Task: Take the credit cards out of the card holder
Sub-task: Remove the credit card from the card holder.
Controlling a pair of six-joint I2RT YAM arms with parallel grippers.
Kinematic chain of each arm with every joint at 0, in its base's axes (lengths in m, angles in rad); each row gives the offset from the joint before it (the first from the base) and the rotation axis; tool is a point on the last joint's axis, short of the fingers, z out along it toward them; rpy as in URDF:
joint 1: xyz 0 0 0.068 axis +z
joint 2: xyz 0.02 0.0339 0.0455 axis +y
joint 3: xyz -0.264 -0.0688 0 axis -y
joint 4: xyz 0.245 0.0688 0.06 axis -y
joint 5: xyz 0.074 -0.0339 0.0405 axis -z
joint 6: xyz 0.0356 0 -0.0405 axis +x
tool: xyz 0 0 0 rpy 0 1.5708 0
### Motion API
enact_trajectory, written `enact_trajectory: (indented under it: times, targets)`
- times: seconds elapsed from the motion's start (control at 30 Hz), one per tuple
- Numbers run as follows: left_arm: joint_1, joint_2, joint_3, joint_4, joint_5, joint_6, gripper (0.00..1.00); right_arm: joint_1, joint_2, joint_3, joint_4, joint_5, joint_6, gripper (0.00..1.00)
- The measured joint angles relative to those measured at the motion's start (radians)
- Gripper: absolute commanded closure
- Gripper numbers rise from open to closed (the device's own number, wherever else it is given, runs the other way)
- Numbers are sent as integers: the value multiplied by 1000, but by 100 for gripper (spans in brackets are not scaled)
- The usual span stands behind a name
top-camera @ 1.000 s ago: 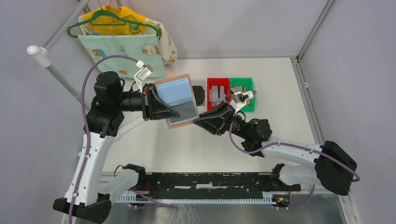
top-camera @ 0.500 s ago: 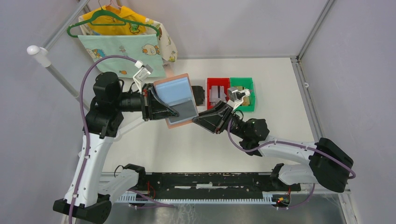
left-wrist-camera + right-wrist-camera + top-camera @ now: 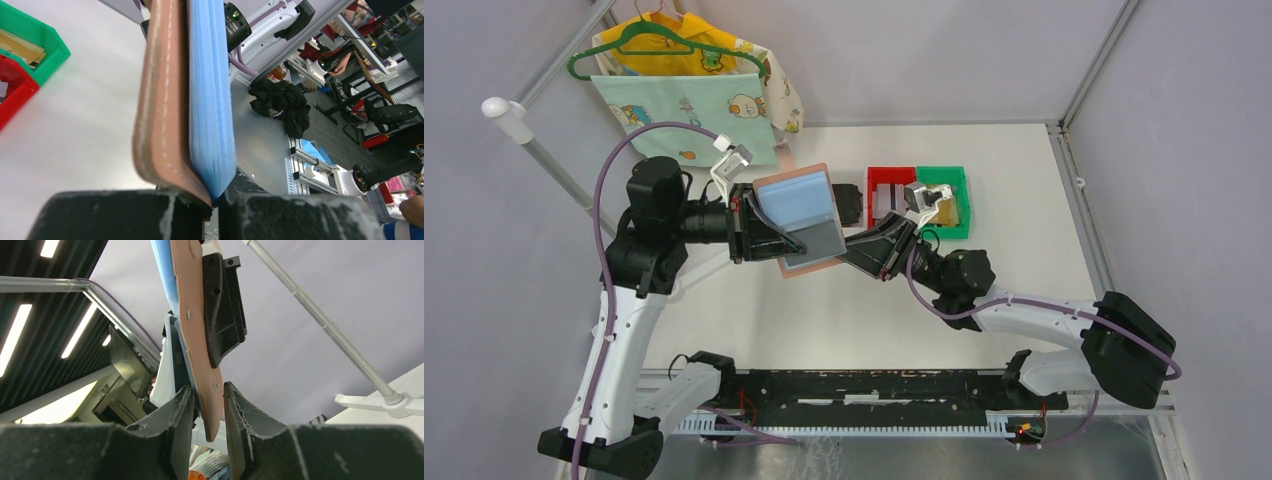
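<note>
The card holder (image 3: 796, 200) hangs open above the table, tan outside and blue sleeves inside, with a grey panel (image 3: 820, 238) on its lower half. I cannot tell whether that panel is one of the credit cards or a sleeve. My left gripper (image 3: 769, 236) is shut on the holder's left edge. In the left wrist view the tan cover (image 3: 162, 100) and blue sleeves (image 3: 212, 100) rise from its pinched jaws (image 3: 215, 202). My right gripper (image 3: 852, 248) straddles the holder's lower right corner. The tan flap (image 3: 197, 340) stands between its fingers (image 3: 208, 405), with slim gaps.
Behind the holder on the table sit a black block (image 3: 852, 203), a red bin (image 3: 886, 176) and a green bin (image 3: 954, 180), both with items inside. Clothes on a green hanger (image 3: 674, 60) and a white pole (image 3: 524, 128) stand at the back left.
My right arm has moved slightly and its gripper has turned a little at the holder's lower right corner. The left gripper keeps its hold and has barely moved.
</note>
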Motion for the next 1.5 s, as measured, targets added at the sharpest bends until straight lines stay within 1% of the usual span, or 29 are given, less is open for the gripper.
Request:
enact_trajectory:
  times: [0.07, 0.1, 0.13, 0.17, 0.23, 0.27, 0.33, 0.37, 0.4, 0.43, 0.47, 0.53, 0.6, 0.63, 0.67, 0.73, 0.77, 0.8, 0.93, 1.0, 1.07, 1.23, 1.27, 1.37, 1.5]
  targets:
    - [1, 0, 1, -5, -5, 7, 97, 0, -6, 6, -20, 6, -17, 67]
    - [1, 0, 1, -6, -6, 9, 93, 0, -10, 9, -31, 8, -26, 68]
    - [1, 0, 1, -8, -8, 10, 86, 1, -12, 15, -41, 10, -35, 73]
    - [1, 0, 1, -10, -8, 10, 78, 2, -11, 26, -48, 10, -43, 81]
    - [1, 0, 1, -12, -8, 12, 59, 9, 3, 62, -51, -1, -53, 99]
    - [1, 0, 1, -11, -4, 14, 49, 13, 19, 91, -53, -10, -54, 100]
    - [-2, -1, 5, -23, 0, 31, 32, 15, 55, 128, -55, -18, -43, 100]
    - [-4, 0, 11, -39, -8, 53, 20, 16, 66, 134, -55, -19, -35, 100]
    - [-4, 2, 21, -68, -24, 83, 14, 16, 74, 135, -57, -16, -29, 100]
    - [-4, 3, 30, -93, -41, 122, 12, 15, 77, 135, -72, -13, -23, 100]
    - [-5, 5, 41, -126, -70, 167, 10, 14, 75, 136, -104, -6, -25, 100]
    - [-5, 3, 56, -182, -150, 270, 7, 13, 51, 143, -232, 8, -60, 100]
    - [-5, -8, 54, -211, -236, 369, 5, 14, 19, 169, -410, 23, -121, 100]
    - [-5, -18, 45, -217, -277, 423, 2, 15, -1, 195, -535, 37, -163, 100]
    - [-5, -29, 31, -221, -305, 465, 1, 15, -14, 215, -621, 51, -192, 100]
    - [-5, -77, -35, -220, -360, 573, 0, 15, -43, 269, -843, 85, -260, 100]
    - [-5, -104, -74, -220, -385, 615, 0, 15, -45, 280, -885, 92, -275, 100]
    - [-5, -127, -107, -219, -406, 647, 0, 16, -46, 310, -977, 107, -307, 100]
    - [-5, -206, -231, -200, -500, 761, 0, 23, 10, 503, -1402, 219, -509, 100]
    - [-5, -218, -261, -181, -528, 782, 0, 27, 61, 606, -1588, 295, -618, 100]
    - [-5, -217, -275, -158, -539, 792, 0, 37, 105, 673, -1736, 384, -703, 100]
    - [-5, -198, -277, -120, -532, 790, 0, 83, 188, 745, -2037, 605, -841, 100]
    - [-5, -198, -277, -117, -530, 785, 0, 96, 206, 766, -2078, 634, -856, 100]
    - [-5, -196, -277, -106, -512, 752, 0, 153, 292, 911, -2212, 739, -894, 100]
    - [-5, -199, -275, -101, -483, 693, 0, 248, 423, 1156, -2324, 869, -922, 100]
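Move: The card holder, still pinched by the left hand along its lower edge, has its middle about 3 cm ahead of and 2 cm above that hand, straight in line sideways. Its lower right corner already sits between the right hand's part-open fingers, the middle lying 6 cm left, 3 cm ahead and 2 cm up. From the right hand, some 36 cm down and 31 cm ahead, the white bin is 2 cm left, the red bin 10 cm right. The card holder changes hands: the right fingers shut on its lower right corner while rising about 2 cm and easing left, and just after, the left fingers open wide and let go. The right hand then swings it down and forward, rolling over 100 degrees until its fingers point mostly down, first going right, then coming back up and left at the end. The left hand drops about 11 cm, slightly forward and left, tilting as it goes. ##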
